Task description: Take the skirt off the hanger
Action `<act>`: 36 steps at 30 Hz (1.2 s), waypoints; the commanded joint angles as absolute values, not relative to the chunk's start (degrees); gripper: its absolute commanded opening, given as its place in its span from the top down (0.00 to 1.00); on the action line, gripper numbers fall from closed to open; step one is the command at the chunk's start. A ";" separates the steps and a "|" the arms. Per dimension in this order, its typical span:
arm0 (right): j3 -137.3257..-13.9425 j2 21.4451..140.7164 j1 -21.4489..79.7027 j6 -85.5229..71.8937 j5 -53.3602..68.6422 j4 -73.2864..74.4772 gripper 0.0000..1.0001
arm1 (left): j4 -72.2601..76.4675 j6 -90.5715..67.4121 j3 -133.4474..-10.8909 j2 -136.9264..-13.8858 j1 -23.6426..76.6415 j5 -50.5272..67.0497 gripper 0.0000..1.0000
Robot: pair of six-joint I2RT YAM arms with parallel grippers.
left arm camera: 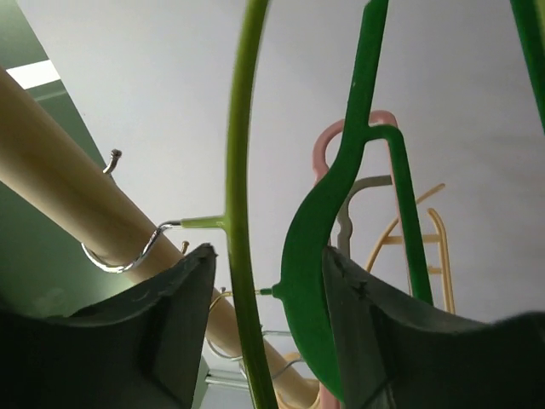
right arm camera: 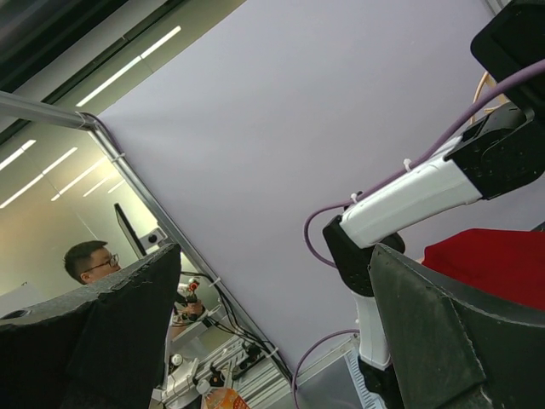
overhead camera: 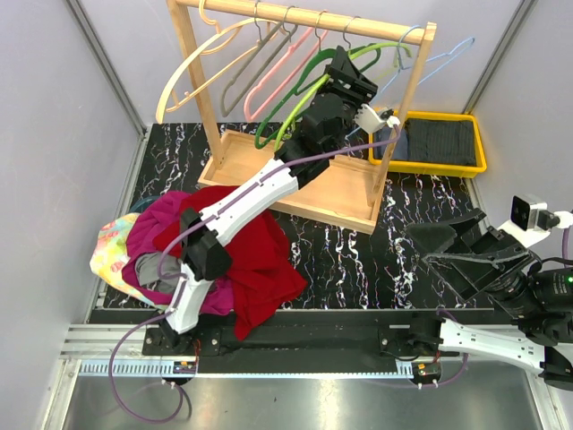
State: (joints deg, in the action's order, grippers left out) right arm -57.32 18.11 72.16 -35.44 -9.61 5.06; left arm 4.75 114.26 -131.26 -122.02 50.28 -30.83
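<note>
A red garment (overhead camera: 260,260), the skirt as far as I can tell, lies off any hanger on a heap of clothes at the front left, partly under my left arm; its edge (right arm camera: 494,264) shows in the right wrist view. My left gripper (overhead camera: 349,76) is raised to the wooden rail (overhead camera: 304,16) among the hangers. Its jaws (left arm camera: 268,251) stand open, with a dark green hanger (left arm camera: 311,256) against the right finger and a light green hanger (left arm camera: 238,170) in the gap, neither clamped. My right gripper (overhead camera: 428,246) hovers high at the right, open and empty (right arm camera: 274,256).
Cream, grey, pink and blue hangers hang along the rail of the wooden rack (overhead camera: 295,179). A yellow tray (overhead camera: 397,152) with folded dark cloth stands at the back right. Magenta (overhead camera: 148,233) and multicoloured (overhead camera: 112,251) clothes lie under the red one.
</note>
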 commanded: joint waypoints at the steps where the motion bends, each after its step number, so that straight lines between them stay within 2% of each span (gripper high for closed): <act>1: -59.06 19.42 72.07 -34.98 -10.64 4.22 0.00 | 11.95 114.88 -126.76 -114.01 51.76 -33.92 0.29; 2: -59.32 19.60 72.07 -34.89 -10.46 4.31 0.00 | 12.56 114.87 -125.61 -113.04 52.03 -34.19 0.16; 5: -59.85 20.39 72.07 -34.98 -10.11 4.48 0.00 | 15.29 114.79 -120.51 -109.08 53.17 -34.89 0.01; 20: -63.01 24.87 72.07 -34.37 -12.74 9.74 0.00 | 32.77 122.17 -102.05 -87.99 60.90 -41.56 0.01; 25: -73.81 34.17 71.98 -29.99 -18.79 21.07 0.00 | 35.42 118.40 -98.09 -78.17 66.35 -47.19 0.01; 31: -94.11 51.40 71.98 -25.15 -30.91 43.30 0.00 | 30.66 98.10 -96.17 -63.48 81.29 -65.11 0.01; 33: -97.37 54.21 72.07 -23.30 -32.51 44.21 0.00 | 39.51 103.61 -87.94 -58.04 82.08 -65.22 0.01; 36: -98.61 55.37 72.07 -20.40 -34.62 42.90 0.00 | 34.73 99.84 -84.32 -55.47 83.67 -67.33 0.01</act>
State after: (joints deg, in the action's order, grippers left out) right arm -95.66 53.54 72.12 -26.00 -27.59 36.97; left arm 31.90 104.47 -89.34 -59.18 82.48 -59.44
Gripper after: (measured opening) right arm 0.993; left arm 0.984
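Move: The lime green hanger hangs between the left hand's half-open fingers, its middle about 1 cm ahead; the dark green hanger is 5 cm to its left and level fore and aft, the blue hanger some 16 cm to its right, the rod about 4 cm ahead and 8 above. From the empty right hand the lime green hanger lies roughly 40 cm ahead and 9 left at similar height, the red skirt about 17 cm ahead, 32 left and 45 below. Backing out from the rack, the left hand spreads its half-open fingers fully around the lime green hanger, then sweeps back and left, each by nearly 30 cm, and rises about 13 cm, rolling its left side well down. The empty right hand, still wide open, starts slowly, then moves forward and left towards the rack, rolling its left side down and turning clockwise. ##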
